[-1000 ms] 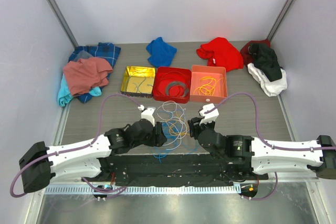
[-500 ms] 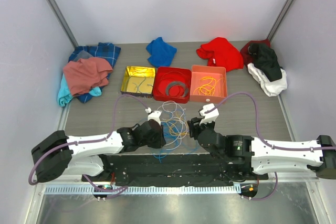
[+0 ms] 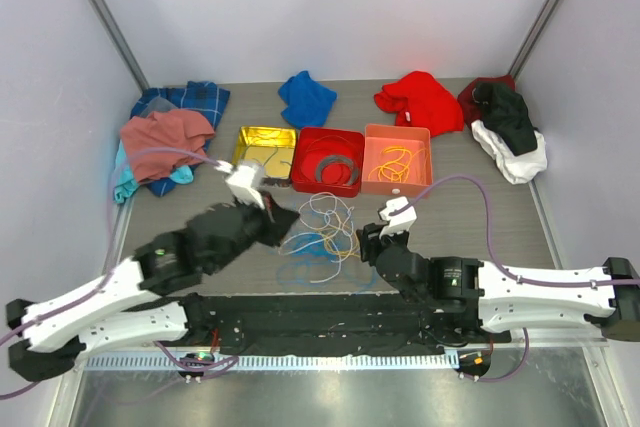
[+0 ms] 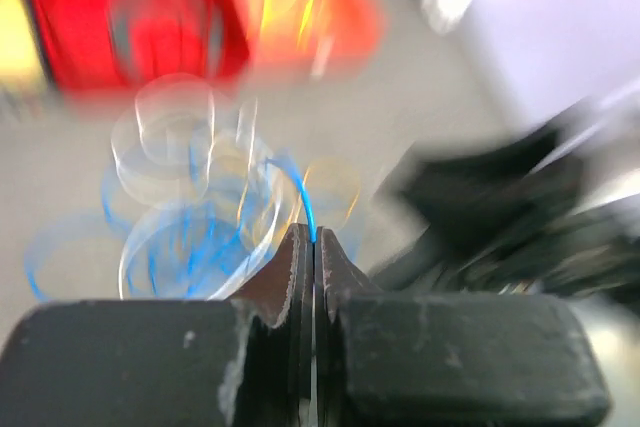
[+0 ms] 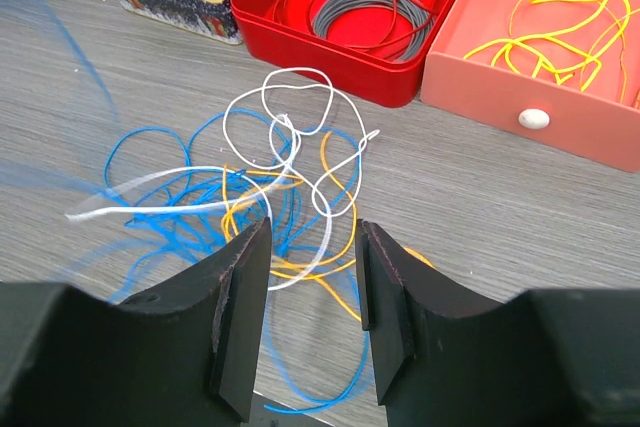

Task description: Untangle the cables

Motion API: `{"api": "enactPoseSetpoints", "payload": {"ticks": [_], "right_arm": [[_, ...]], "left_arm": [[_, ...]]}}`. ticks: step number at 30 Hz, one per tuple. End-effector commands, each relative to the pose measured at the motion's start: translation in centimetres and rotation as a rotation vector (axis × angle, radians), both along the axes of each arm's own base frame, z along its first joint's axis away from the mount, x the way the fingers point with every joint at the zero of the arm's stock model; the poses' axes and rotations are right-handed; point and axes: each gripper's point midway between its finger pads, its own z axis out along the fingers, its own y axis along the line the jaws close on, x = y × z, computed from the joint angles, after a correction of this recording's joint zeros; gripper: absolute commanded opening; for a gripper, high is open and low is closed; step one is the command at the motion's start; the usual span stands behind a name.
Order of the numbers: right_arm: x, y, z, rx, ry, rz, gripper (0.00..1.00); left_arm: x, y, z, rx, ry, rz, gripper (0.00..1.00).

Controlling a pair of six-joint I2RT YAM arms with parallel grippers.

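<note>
A tangle of thin blue, white and orange cables [image 3: 322, 235] lies on the table between the two arms. My left gripper [image 3: 283, 218] is at the tangle's left edge. In the blurred left wrist view its jaws [image 4: 314, 237] are pressed together on a blue cable [image 4: 305, 197] that rises from the tips. My right gripper [image 3: 372, 243] hovers at the tangle's right side. In the right wrist view it [image 5: 313, 228] stands open above white loops [image 5: 300, 117], blue strands [image 5: 150, 147] and an orange strand [image 5: 340, 252], with nothing between its fingers.
Behind the tangle stand a yellow tin [image 3: 262, 152], a red box [image 3: 303, 175] holding a grey ring, and an orange box [image 3: 397, 187] with yellow cables. Heaps of cloth lie along the back, at the left [image 3: 165, 142], middle [image 3: 306, 97] and right [image 3: 420, 99].
My left gripper has shut on the blue cable and swung up and to the left, dragging blue loops leftwards. The right arm has stayed still.
</note>
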Motion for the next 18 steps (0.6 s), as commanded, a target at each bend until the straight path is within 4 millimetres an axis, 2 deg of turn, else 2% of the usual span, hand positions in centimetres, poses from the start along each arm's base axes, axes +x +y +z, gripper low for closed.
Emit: {"api": "enactPoseSetpoints", "payload": {"ticks": [1,3,4,5,6,9,14,18], "right_arm": [[0.6,0.4,2.7,0.081,-0.031,-0.038,0.46],[0.6,0.5,2.9,0.081,-0.036,-0.037,0.46],[0.6,0.5,2.9,0.08,-0.036,-0.033,0.47],[0.6,0.6,3.1,0.088,-0.039,-0.032,0.46],[0.6,0.7,3.2,0.089,-0.037,-0.028,0.46],[0.6,0.6,3.3,0.098,-0.038,-0.027,0.46],[0.5,-0.4,3.5,0.12,-0.045,-0.034,0.46],[0.4,-0.8,3.4,0.124,-0.049,-0.028,0.46]], "left_arm": [[1.8,5.1,12.2,0.01,-0.276,0.118,0.0],[2.2,6.1,15.5,0.044,-0.362,0.135,0.0],[2.3,6.8,18.7,0.008,-0.406,0.157,0.0],[2.9,6.9,19.7,0.026,-0.43,0.182,0.0],[3.0,7.5,22.2,0.024,-0.487,0.193,0.0],[3.8,7.9,24.7,0.051,-0.556,0.234,0.0],[4.7,8.2,26.6,0.089,-0.603,0.29,0.0],[4.7,8.6,31.1,0.041,-0.665,0.312,0.0]]}}
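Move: The left hand already holds a blue cable strand, about 22 cm above the table. The gold box it may be bound for is some 23 cm ahead, 9 cm to its left and 19 cm lower; the red box is about 22 cm ahead, 7 cm right. The white, yellow and blue tangle lies only about 3 cm ahead, 6 cm right and 22 cm below. From the right hand the gold box is roughly 22 cm ahead, 24 cm left and 13 cm down. Still pinching the blue cable in shut fingers, the left hand carries on hauling it up and away from the tangle, about 26 cm higher, nearly all of it in a fast first half. It swings some 7 cm left on the way up, then eases forward about 5 cm in all, while the wrist tips the fingers upward by roughly 35 degrees. ##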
